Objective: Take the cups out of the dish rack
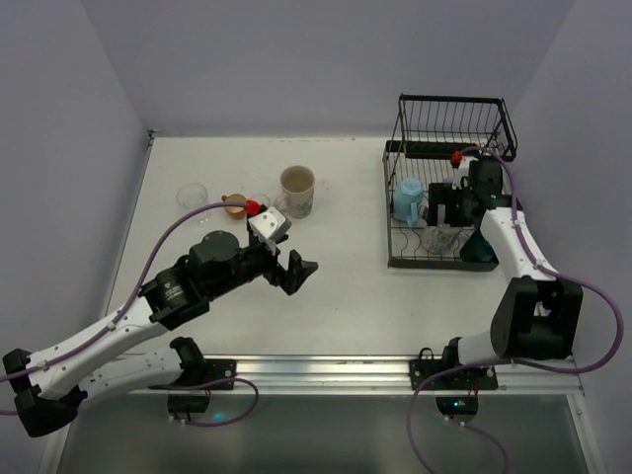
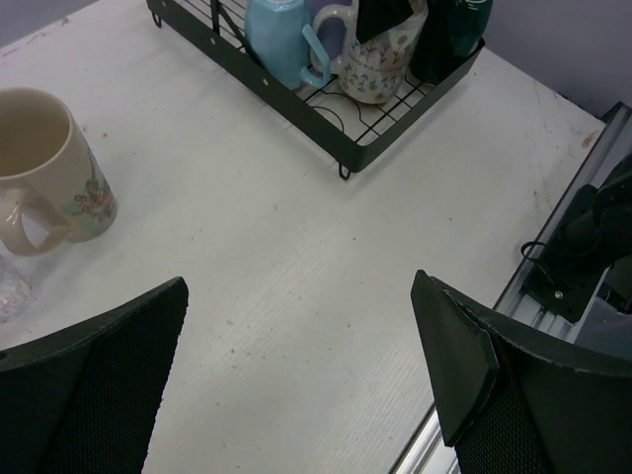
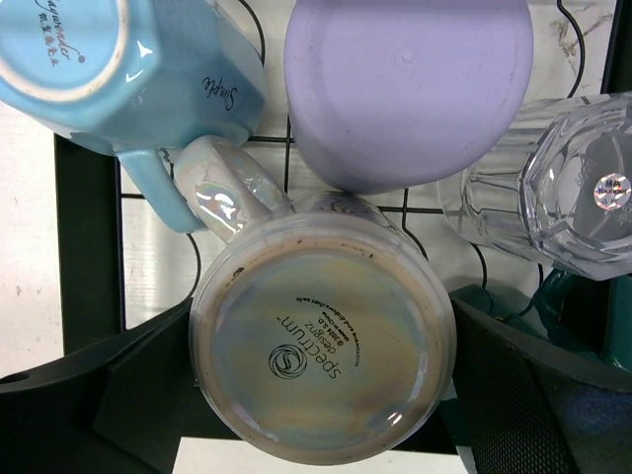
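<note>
The black wire dish rack (image 1: pixel 395 259) stands at the right of the table. In its lower tray sit upside-down cups: a light blue mug (image 3: pixel 109 59), a lavender cup (image 3: pixel 405 89), a clear glass (image 3: pixel 563 188) and a pearly white mug (image 3: pixel 321 375). My right gripper (image 3: pixel 322 301) is open, its fingers on either side of the white mug's base, which rests in the rack. My left gripper (image 2: pixel 301 286) hangs open and empty over bare table. A beige mug (image 1: pixel 296 191), a small orange cup (image 1: pixel 234 204) and a clear glass (image 1: pixel 192 196) stand on the table beyond it.
A dark teal cup (image 3: pixel 592 306) sits by my right finger in the rack. The rack's raised upper basket (image 1: pixel 454 118) stands behind my right arm. The metal rail (image 1: pixel 326 367) runs along the near table edge. Walls close in the table on three sides.
</note>
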Controlling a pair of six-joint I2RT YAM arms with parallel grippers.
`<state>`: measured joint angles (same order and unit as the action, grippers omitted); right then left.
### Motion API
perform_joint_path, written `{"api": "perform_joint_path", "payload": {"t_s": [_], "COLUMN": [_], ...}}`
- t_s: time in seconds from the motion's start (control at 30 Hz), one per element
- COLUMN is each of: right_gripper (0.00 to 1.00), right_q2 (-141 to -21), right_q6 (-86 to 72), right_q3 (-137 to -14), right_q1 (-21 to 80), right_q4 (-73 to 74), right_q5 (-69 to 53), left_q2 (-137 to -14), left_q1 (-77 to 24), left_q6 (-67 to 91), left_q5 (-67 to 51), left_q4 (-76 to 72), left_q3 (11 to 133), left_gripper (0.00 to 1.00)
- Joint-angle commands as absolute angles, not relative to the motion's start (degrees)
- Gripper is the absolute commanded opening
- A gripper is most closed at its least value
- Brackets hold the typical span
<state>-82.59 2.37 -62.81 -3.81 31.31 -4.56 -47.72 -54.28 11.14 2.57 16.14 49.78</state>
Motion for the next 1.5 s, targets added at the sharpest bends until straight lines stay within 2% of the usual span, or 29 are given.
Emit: {"api": "perform_joint_path", "payload": {"t_s": [0.0, 0.2, 0.3, 0.33, 0.43, 0.57, 0.87, 1.13, 1.33, 1.47], "right_gripper": [0.99, 0.99, 0.92, 0.79, 0.62, 0.50, 0.40, 0.38, 0.37, 0.34], "right_q2": [-85.3, -84.0, -81.0, -79.8, -74.8, -66.5, -53.4, -43.6, -39.8, -37.1], "right_q6": [2.0, 0.4, -3.2, -4.2, -8.1, -13.2, -18.5, -24.3, -29.8, -34.5], "right_q3": [-61.6, -60.1, -58.1, -57.4, -55.2, -51.8, -46.9, -44.7, -43.7, -40.8], "right_q1": [-3.7, -1.0, 2.0, 2.6, 4.0, 4.6, 4.6, 4.5, 4.5, 4.5], "right_q4": [32.6, 29.1, 26.2, 25.5, 23.3, 19.2, 13.5, 10.8, 9.1, 2.4], "right_q5": [-5.6, 2.1, 4.5, 5.0, 6.0, 6.6, 3.1, 0.4, -6.9, -12.8], "left_q2": [-47.8, -48.9, -49.7, -50.3, -51.2, -51.9, -56.8, -64.7, -72.2, -78.6], "left_q1": [-53.2, -51.8, -51.5, -51.5, -51.5, -51.5, -51.6, -51.6, -51.6, -51.6], "left_q6": [10.2, 10.7, 11.2, 11.4, 12.2, 14.0, 22.5, 29.6, 36.9, 39.7], "left_q5": [1.8, 0.3, -1.4, -1.7, -3.0, -4.3, -14.1, -16.6, -14.7, -14.3], "left_q4": [14.0, 13.4, 13.4, 13.4, 13.2, 12.2, 1.4, -15.9, -28.4, -33.4], "left_q3": [49.5, 49.5, 49.8, 50.1, 50.9, 51.7, 50.3, 47.8, 45.8, 46.8], "left_gripper": [1.00, 1.00, 1.00, 1.00, 1.00, 1.00, 0.96, 0.96, 0.97, 0.99]}}
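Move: The floral mug stands upside down between the right hand's open fingers, its middle about 1 cm ahead and 3 cm below. The blue cup is about 7 cm ahead and 8 cm left of that hand, the purple cup 9 cm ahead and 3 cm right, and the teal cup 9 cm right and 2 cm back, all some 4 cm lower. From the left hand the mug lies roughly 17 cm ahead, 33 cm right and 17 cm below. Right hand pinches the mug and lifts it 11 cm, back-left, tilting up; left hand goes right towards it. ##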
